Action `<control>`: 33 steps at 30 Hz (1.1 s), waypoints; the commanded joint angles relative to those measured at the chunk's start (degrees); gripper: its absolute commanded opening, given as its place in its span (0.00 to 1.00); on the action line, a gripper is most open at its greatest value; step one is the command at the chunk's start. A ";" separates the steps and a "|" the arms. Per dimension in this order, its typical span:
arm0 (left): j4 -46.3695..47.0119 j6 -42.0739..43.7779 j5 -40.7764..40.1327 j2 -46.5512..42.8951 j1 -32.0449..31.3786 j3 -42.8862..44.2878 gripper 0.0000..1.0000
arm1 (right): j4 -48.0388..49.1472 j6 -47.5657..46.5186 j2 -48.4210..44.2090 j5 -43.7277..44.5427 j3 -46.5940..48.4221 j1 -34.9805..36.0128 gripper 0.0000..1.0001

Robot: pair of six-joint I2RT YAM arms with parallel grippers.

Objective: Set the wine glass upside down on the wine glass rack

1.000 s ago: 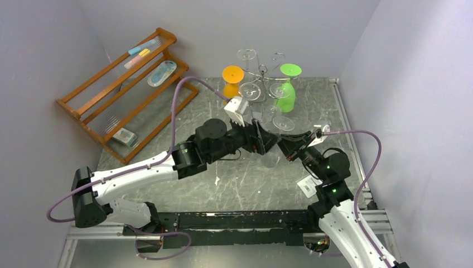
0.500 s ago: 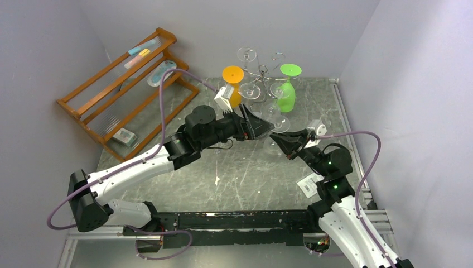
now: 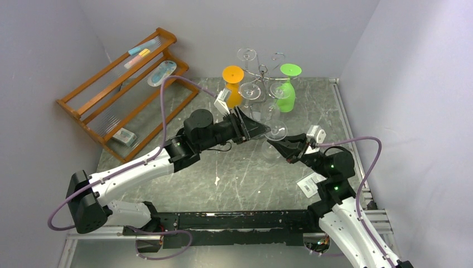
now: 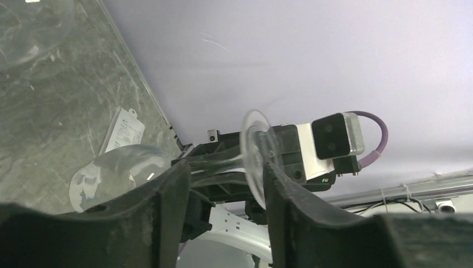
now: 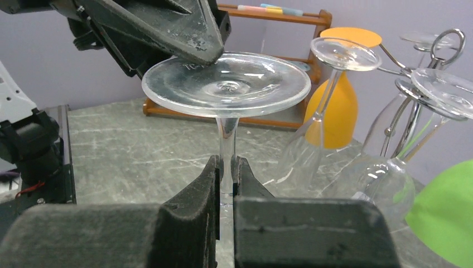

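Note:
A clear wine glass (image 5: 226, 84) is held upside down, foot up, by its stem in my shut right gripper (image 5: 226, 162). In the top view it hangs over the table's middle right (image 3: 276, 134), just in front of the wine glass rack (image 3: 265, 72), a silver wire stand. My left gripper (image 4: 223, 184) reaches in from the left. Its jaws stand apart around the glass's foot (image 4: 254, 159), with one finger (image 5: 189, 39) touching the foot's rim. The bowl (image 4: 120, 173) shows beyond the other finger.
Upside down on the rack hang an orange glass (image 3: 233, 78), a green glass (image 3: 286, 92) and clear glasses (image 3: 249, 89). A wooden tiered shelf (image 3: 125, 84) stands at the back left. A white tag (image 3: 308, 186) lies by the right arm's base.
My left gripper has risen and swung toward the glass's foot, its jaws narrowing around it. My right gripper has shifted slightly left with the glass.

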 commanded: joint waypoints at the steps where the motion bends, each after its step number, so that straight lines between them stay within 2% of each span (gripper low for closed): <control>1: 7.70 -3.87 4.56 0.09 0.84 -3.20 0.50 | 6.30 0.66 -0.96 -2.73 0.00 0.47 0.00; 11: 17.40 -10.58 14.55 4.64 0.99 -5.42 0.28 | 5.12 0.09 -0.78 -3.28 -0.03 0.47 0.00; 14: 21.95 -13.12 17.25 6.19 1.23 -6.21 0.08 | 3.61 0.01 -1.03 -1.87 0.28 0.50 0.00; 15: 23.07 -13.51 17.67 6.44 1.25 -6.54 0.05 | 2.88 0.19 -1.25 -1.11 0.41 0.47 0.00; 16: 24.01 -13.68 17.72 6.56 1.25 -6.93 0.05 | 2.21 0.70 -1.40 -0.26 0.59 0.56 0.07; 18: 24.06 -13.43 17.28 6.35 1.25 -7.37 0.05 | 0.57 3.37 -1.74 2.02 1.17 0.47 0.32; 19: 23.73 -13.17 16.90 6.20 1.33 -7.54 0.05 | -0.49 4.06 -1.93 2.74 1.52 0.48 0.41; 23: 22.01 -11.46 14.91 4.76 1.54 -8.26 0.05 | -6.96 6.09 -3.46 3.98 3.47 0.53 0.63; 27: 17.34 -7.81 10.97 2.19 1.59 -8.27 0.05 | -15.19 6.30 -5.73 4.30 6.96 0.52 0.73; 33: 13.54 -4.43 6.34 -0.94 1.61 -9.57 0.05 | -26.79 11.99 -5.78 5.22 15.21 0.47 0.76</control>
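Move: The upside-down wine glass's foot is already between the left hand's part-open fingers, its middle about 3 cm to the right and 1 cm above their pinch point. The right hand still pinches the stem, the foot about 5 cm straight above its fingertips. From the left hand, one clear glass on the rack hangs some 15 cm ahead and 6 cm left, the other 15 cm ahead and 4 cm right, both with middles about 12 cm lower. Back and to the right, about 2 cm each way, the left hand eases in while turning and rolling some 10 degrees, and its fingers close to pinch the rim of the glass's foot; it dips, then drifts a little left and up. The right fingers hold the stem until that pinch is made, then spread wide, and the hand draws away back, up and slightly right, tipping down about 10 degrees. ##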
